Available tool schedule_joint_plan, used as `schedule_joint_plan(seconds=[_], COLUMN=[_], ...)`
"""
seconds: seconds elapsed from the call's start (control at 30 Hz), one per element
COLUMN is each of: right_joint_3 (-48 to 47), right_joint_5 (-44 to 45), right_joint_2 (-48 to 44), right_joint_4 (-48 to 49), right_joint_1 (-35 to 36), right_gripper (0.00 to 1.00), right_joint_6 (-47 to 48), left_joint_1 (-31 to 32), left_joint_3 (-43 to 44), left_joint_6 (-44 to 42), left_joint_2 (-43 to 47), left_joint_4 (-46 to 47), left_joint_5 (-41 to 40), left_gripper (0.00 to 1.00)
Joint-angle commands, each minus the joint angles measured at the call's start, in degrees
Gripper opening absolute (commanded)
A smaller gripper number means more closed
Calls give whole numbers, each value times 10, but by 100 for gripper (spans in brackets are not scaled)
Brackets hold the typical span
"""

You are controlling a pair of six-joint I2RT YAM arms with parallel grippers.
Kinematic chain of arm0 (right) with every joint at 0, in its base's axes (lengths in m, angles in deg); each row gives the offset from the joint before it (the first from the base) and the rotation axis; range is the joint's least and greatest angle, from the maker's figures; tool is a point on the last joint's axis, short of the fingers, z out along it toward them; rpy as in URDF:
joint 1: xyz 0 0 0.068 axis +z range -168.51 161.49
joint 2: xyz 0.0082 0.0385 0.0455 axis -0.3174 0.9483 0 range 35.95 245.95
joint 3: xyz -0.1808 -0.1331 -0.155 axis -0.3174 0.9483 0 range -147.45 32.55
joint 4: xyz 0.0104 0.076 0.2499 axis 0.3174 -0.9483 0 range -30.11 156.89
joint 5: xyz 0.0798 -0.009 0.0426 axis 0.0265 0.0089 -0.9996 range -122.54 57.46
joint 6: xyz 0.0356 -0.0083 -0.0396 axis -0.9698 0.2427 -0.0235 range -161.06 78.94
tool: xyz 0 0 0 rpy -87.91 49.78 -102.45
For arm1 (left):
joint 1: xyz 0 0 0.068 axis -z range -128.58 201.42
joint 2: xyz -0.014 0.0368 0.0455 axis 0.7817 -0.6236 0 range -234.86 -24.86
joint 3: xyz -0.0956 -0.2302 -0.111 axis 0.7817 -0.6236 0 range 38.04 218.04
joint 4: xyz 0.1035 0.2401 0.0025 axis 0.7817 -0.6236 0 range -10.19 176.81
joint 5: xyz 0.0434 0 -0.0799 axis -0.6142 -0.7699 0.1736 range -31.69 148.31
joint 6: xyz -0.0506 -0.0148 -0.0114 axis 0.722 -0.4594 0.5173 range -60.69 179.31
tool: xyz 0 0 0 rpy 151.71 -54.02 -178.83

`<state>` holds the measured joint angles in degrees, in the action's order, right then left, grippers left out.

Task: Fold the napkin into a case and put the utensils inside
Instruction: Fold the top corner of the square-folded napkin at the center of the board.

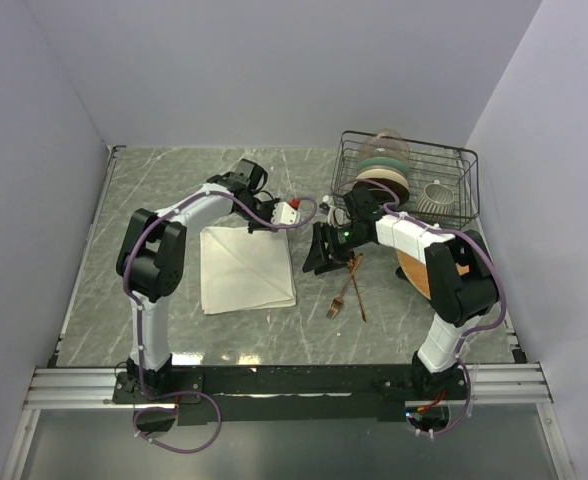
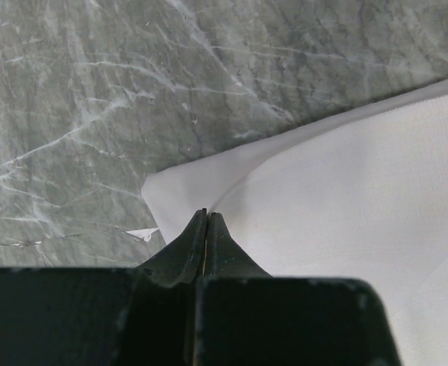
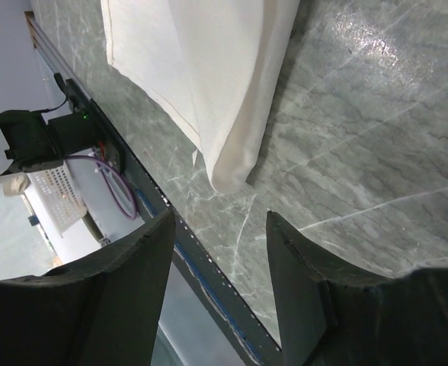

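The cream-white napkin [image 1: 246, 270] lies flat on the marble table, with diagonal creases across it. My left gripper [image 1: 286, 216] is at its far right corner. In the left wrist view its jaws [image 2: 207, 214] are pressed together on the napkin [image 2: 346, 198], and a ridge of cloth runs out from the tips. My right gripper [image 1: 324, 256] hangs open just right of the napkin, with nothing between its fingers [image 3: 220, 229]. A rolled corner of the napkin [image 3: 232, 164] lies just ahead of them. The copper fork and spoon [image 1: 350, 285] lie crossed on the table to its right.
A black wire dish rack [image 1: 444, 160] with plates and a bowl stands at the back right. An orange woven mat [image 1: 417, 272] lies under the right forearm. Grey walls close in both sides. A metal rail [image 1: 274, 380] runs along the near edge.
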<state>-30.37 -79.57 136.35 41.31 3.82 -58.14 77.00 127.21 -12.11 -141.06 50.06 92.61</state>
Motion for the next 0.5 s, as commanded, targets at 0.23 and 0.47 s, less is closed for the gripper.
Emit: schedule_joint_plan(seconds=[0.23, 0.47], right_joint_3=[1, 9], right_joint_5=[-6, -15], right_joint_2=[-29, -68], right_joint_4=[17, 73], right_joint_1=[-4, 5], right_gripper=[63, 62], right_joint_6=[6, -5], left_joint_1=[-14, -130], left_joint_3=[26, -9], left_joint_6=[64, 303], left_joint_2=[39, 145], left_joint_4=[6, 35], left_joint_5=[55, 155], left_gripper=[47, 63])
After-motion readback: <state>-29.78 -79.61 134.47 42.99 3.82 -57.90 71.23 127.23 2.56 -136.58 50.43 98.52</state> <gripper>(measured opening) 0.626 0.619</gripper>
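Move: My left fingertips are still shut at the napkin's folded-over flap, close to its far right corner, which lies about 2 cm ahead and 2 cm to the right, some 1 cm lower. From my left hand the napkin's middle is roughly 9 cm back and 7 cm left, and the spoon's bowl about 7 cm back and 17 cm right. From my right hand that corner is some 11 cm ahead and 6 cm left, about 3 cm down. I let go of the flap by the corner: my left fingers spread from shut to a little over half open while the hand stays put. Then I lift it away, speeding up, about 4 cm up and some 2.5 cm left, back over the napkin, turning it around 15 degrees, mainly counter-clockwise. ##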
